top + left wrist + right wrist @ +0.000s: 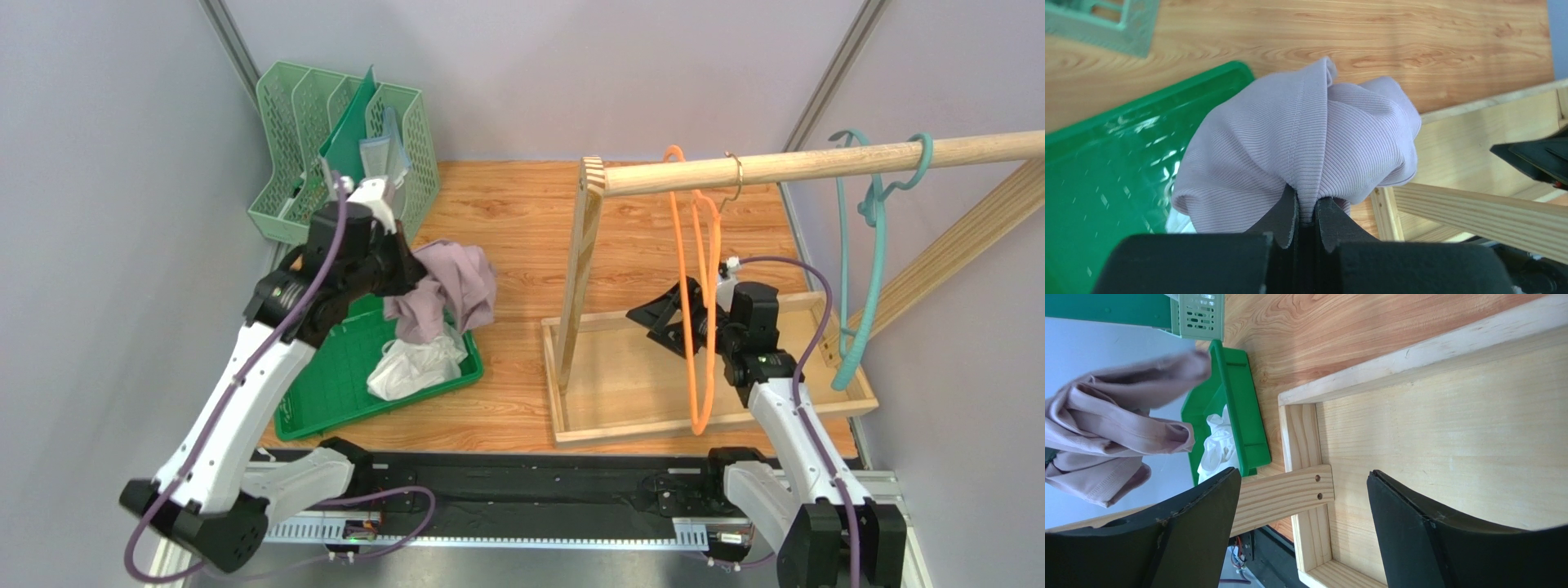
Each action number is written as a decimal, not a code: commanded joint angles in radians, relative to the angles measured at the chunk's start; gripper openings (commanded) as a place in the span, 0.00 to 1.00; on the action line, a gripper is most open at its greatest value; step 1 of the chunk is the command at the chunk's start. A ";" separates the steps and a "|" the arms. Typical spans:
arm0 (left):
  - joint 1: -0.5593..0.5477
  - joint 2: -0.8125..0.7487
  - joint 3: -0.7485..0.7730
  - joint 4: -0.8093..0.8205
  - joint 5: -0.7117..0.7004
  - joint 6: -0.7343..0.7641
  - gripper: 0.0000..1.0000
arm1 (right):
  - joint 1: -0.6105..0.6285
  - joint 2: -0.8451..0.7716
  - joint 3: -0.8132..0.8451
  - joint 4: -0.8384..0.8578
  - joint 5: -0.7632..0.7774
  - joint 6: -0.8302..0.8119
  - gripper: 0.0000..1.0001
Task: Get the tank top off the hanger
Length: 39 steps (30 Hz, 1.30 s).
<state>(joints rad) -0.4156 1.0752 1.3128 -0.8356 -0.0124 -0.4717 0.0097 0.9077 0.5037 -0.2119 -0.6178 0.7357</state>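
The tank top (448,288) is a bunched lilac ribbed cloth hanging over the right end of the green tray (325,398). My left gripper (401,272) is shut on a fold of it; in the left wrist view the fabric (1303,141) is pinched between the fingers of the gripper (1308,211). The orange hanger (702,294) hangs bare from the wooden rod (834,157). My right gripper (669,321) stands open beside it over the rack's base. Nothing is between its jaws (1303,474); the tank top (1112,435) shows far off.
A white cloth (411,365) lies in the green tray. A mint file rack (331,135) stands at the back left. A teal hanger (859,282) hangs at the rod's right end. The wooden rack's base frame (613,423) and upright post (579,263) stand mid-table.
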 commanded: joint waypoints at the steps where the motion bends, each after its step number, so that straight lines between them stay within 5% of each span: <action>1: 0.044 -0.175 -0.050 -0.054 -0.099 -0.120 0.00 | -0.001 -0.052 0.018 -0.033 -0.031 0.002 0.81; 8: 0.060 -0.225 -0.099 -0.187 -0.100 -0.237 0.00 | -0.002 -0.101 0.019 -0.083 -0.036 0.007 0.81; 22: 0.093 -0.241 -0.141 -0.421 -0.440 -0.697 0.01 | -0.001 -0.188 0.029 -0.155 -0.022 0.022 0.80; 28: 0.242 -0.195 -0.205 -0.341 -0.336 -0.792 0.02 | 0.001 -0.193 0.035 -0.167 -0.020 0.021 0.80; 36: 0.595 -0.054 -0.405 -0.137 -0.091 -0.834 0.00 | -0.001 -0.193 0.041 -0.187 -0.014 0.005 0.80; 39: 0.675 -0.012 -0.474 -0.059 -0.131 -0.840 0.00 | 0.001 -0.193 0.036 -0.181 -0.017 0.010 0.80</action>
<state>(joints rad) 0.1734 1.0336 0.8886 -1.0241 -0.1783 -1.2675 0.0097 0.7284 0.5049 -0.3985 -0.6296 0.7464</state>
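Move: The left hand holds the bunched lilac tank top high over the far right part of the green tray. The tray's middle lies about 4 cm back, 9 cm to the left and some 27 cm below. The white garment in it is roughly 5 cm back, 2 cm left and 26 cm down; the green organizer stands about 20 cm ahead and 12 cm left, 19 cm lower. From the right hand, the tray is some 40 cm left, 2 cm back and 12 cm down. Back and to the left at first, nearly level, then on to the left and down with gathering speed, the left hand carries the tank top about 17 cm left and 16 cm down to over the tray's left half, fingers still shut on it. The wrist turns some 75 degrees counter-clockwise and tips until the fingers point steeply down. The open, empty right hand eases back about 3 cm over the rack's base. ##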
